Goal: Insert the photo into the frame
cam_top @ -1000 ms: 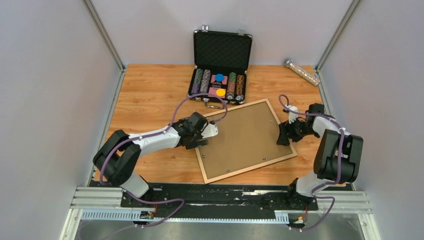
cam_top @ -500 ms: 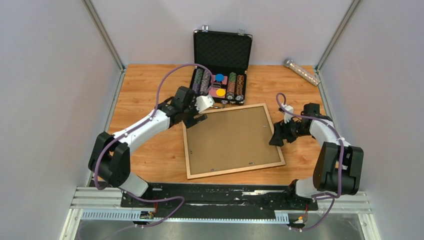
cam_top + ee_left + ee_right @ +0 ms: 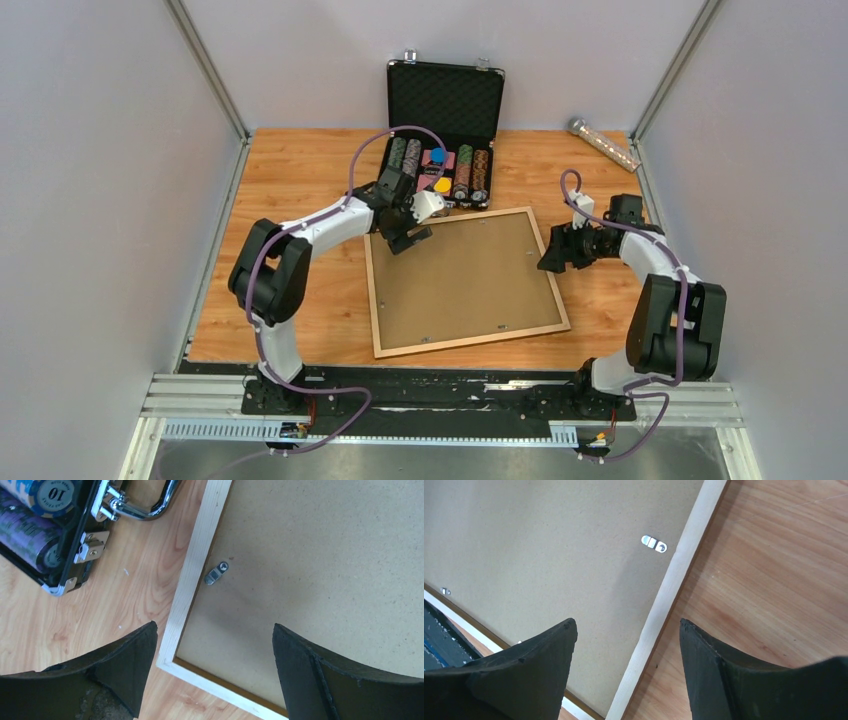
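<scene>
The frame lies face down in the middle of the table, its brown fibreboard backing panel filling it. The photo is out of view. My left gripper hangs open over the frame's far left corner. In the left wrist view the pale rail and that corner sit between its fingers, with a metal turn clip beyond. My right gripper stands open over the right rail, one finger over the panel and one over the table, a second clip ahead of it.
An open black case of poker chips stands just behind the frame, its chrome handle near the frame's far left corner. A metal cylinder lies at the back right. Grey walls close in both sides.
The frame swung from tilted to nearly square, then stayed put. My left gripper moved from the frame's left edge up to its far left corner. The right gripper shifted slightly along the right rail.
</scene>
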Available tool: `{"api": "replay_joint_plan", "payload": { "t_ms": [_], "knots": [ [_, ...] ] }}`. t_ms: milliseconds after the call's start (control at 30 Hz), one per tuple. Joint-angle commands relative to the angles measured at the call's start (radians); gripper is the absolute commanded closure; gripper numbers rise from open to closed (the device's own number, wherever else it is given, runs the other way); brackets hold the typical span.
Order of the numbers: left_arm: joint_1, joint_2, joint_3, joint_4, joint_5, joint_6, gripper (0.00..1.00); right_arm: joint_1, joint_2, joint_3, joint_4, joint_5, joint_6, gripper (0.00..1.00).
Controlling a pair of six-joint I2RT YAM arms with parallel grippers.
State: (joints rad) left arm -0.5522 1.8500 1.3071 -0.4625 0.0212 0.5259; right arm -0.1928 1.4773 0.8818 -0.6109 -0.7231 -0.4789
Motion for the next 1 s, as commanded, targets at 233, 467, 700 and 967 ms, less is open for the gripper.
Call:
{"api": "replay_joint_plan", "payload": {
  "t_ms": [233, 467, 700, 967],
  "knots": [
    [0.033, 0.086, 0.122, -0.003, 0.068, 0.003, 0.24, 0.0, 0.048, 0.072, 0.068, 0.023, 0.06, 0.28],
    [0.035, 0.14, 0.165, -0.004, 0.075, 0.013, 0.34, 0.001, 0.08, 0.086, 0.069, 0.029, 0.062, 0.28],
    [0.035, 0.174, 0.197, -0.01, 0.082, 0.02, 0.39, 0.0, 0.09, 0.079, 0.073, 0.03, 0.06, 0.28],
    [0.035, 0.202, 0.213, -0.014, 0.08, 0.027, 0.47, -0.002, 0.09, 0.069, 0.076, 0.027, 0.06, 0.28]
  ]
}}
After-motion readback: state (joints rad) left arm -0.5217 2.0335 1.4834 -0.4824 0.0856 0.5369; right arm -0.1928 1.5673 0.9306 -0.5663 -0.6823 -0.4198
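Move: The left hand hovers just short of the frame's far edge; the metal clip there is about 4 cm ahead, 1 cm right and 4 cm down. The far-left frame corner is some 3 cm ahead and 6 cm left, the chip case about 17 cm ahead and 5 cm right. The frame's right edge has its middle roughly 3 cm ahead of the right hand, 1 cm left and 4 cm below; its clip is about 6 cm ahead and 5 cm left. Left hand goes about 4 cm forward and down towards the clip, fingers narrowing; right edges 2 cm forward. ##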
